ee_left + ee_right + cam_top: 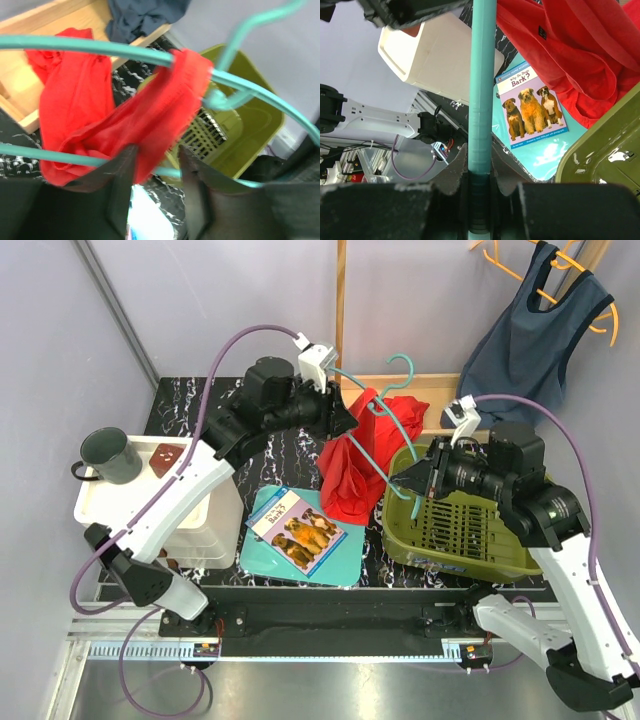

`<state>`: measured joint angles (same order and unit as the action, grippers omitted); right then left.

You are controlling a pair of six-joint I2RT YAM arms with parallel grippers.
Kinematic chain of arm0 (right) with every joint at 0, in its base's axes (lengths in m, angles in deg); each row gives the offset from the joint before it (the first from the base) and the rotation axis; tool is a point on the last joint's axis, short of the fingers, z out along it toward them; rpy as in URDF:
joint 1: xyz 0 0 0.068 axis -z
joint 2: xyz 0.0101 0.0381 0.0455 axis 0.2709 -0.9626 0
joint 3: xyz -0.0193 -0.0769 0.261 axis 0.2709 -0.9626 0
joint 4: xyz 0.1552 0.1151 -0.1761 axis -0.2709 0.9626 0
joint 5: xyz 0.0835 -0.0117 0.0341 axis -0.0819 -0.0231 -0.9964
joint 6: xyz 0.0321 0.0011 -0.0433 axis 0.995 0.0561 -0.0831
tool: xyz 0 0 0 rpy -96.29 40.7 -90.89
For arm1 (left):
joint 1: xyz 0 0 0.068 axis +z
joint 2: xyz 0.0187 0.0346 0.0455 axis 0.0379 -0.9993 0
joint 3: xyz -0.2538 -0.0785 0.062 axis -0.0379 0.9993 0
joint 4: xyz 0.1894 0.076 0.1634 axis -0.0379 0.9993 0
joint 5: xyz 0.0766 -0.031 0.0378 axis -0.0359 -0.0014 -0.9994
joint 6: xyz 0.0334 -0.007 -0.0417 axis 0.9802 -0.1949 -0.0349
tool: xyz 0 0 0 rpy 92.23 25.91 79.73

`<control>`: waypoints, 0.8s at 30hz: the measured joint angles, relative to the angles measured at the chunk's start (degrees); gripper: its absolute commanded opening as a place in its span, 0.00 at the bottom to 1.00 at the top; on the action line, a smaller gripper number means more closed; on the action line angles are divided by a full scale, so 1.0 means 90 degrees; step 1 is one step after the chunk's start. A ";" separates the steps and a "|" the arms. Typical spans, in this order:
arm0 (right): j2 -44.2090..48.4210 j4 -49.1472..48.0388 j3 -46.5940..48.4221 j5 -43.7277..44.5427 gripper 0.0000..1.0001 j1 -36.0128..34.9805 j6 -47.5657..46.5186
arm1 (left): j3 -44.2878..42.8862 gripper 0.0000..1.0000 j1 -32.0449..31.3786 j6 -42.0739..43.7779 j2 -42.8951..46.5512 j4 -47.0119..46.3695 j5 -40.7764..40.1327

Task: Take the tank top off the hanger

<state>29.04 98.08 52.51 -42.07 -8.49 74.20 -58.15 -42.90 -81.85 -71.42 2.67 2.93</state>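
The red tank top [352,470] hangs bunched over a teal hanger [378,408] held above the middle of the table. My right gripper [400,485] is shut on the hanger's bar [482,75], which runs straight out between its jaws [480,150]. My left gripper [350,420] is at the tank top's upper left. In the left wrist view its jaws [156,150] stand apart, and the lower edge of the red cloth [75,100] drapes from the hanger [125,50] down to the fingertips. The red cloth [580,55] fills the upper right of the right wrist view.
An olive basket [470,535] sits under the right gripper. A dog book [297,528] lies on a teal mat at the front. At the left, a white bin [190,520] carries a dark mug [110,455]. A navy top [535,340] hangs at the back right.
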 measured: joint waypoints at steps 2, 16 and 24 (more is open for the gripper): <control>0.0124 0.0002 -0.0095 0.0005 0.00 0.0002 0.0056 | -0.0189 0.10 0.0000 0.0022 -0.0182 0.0102 -0.0068; 0.1321 0.0427 -0.0780 0.0265 0.00 0.0022 0.0335 | -0.1256 0.00 0.0345 -0.0498 -0.0682 0.0350 -0.0704; 0.2081 0.0957 -0.0935 0.0376 0.00 0.0022 0.0493 | -0.1316 0.00 0.1219 -0.1547 -0.0797 0.0075 -0.1107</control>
<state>47.77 106.69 44.10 -38.68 -8.29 78.64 -69.99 -31.93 -95.77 -78.59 3.35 -7.04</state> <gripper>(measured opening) 0.180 0.019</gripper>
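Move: The red strap looped over the hanger is almost between the open left fingers, about 1 cm ahead and 2 cm to the right, level with them. From the left hand, the tank top's body lies some 7 cm ahead, 7 cm right and 25 cm below; the hanger's hook is about 8 cm ahead and 7 cm right. From the right hand, which holds the hanger's end, the strap is roughly 9 cm ahead and 6 cm left, and the green basket about 5 cm ahead, 20 cm right and 28 cm below. Shut the left gripper on the red strap, then draw it about 10 cm forward and 6 cm left, rising slightly and swinging the wrist some 25 degrees counter-clockwise. Meanwhile keep the right grip on the hanger's end and pull the hanger the opposite way, back and to the right and a little down, away from the strap. ##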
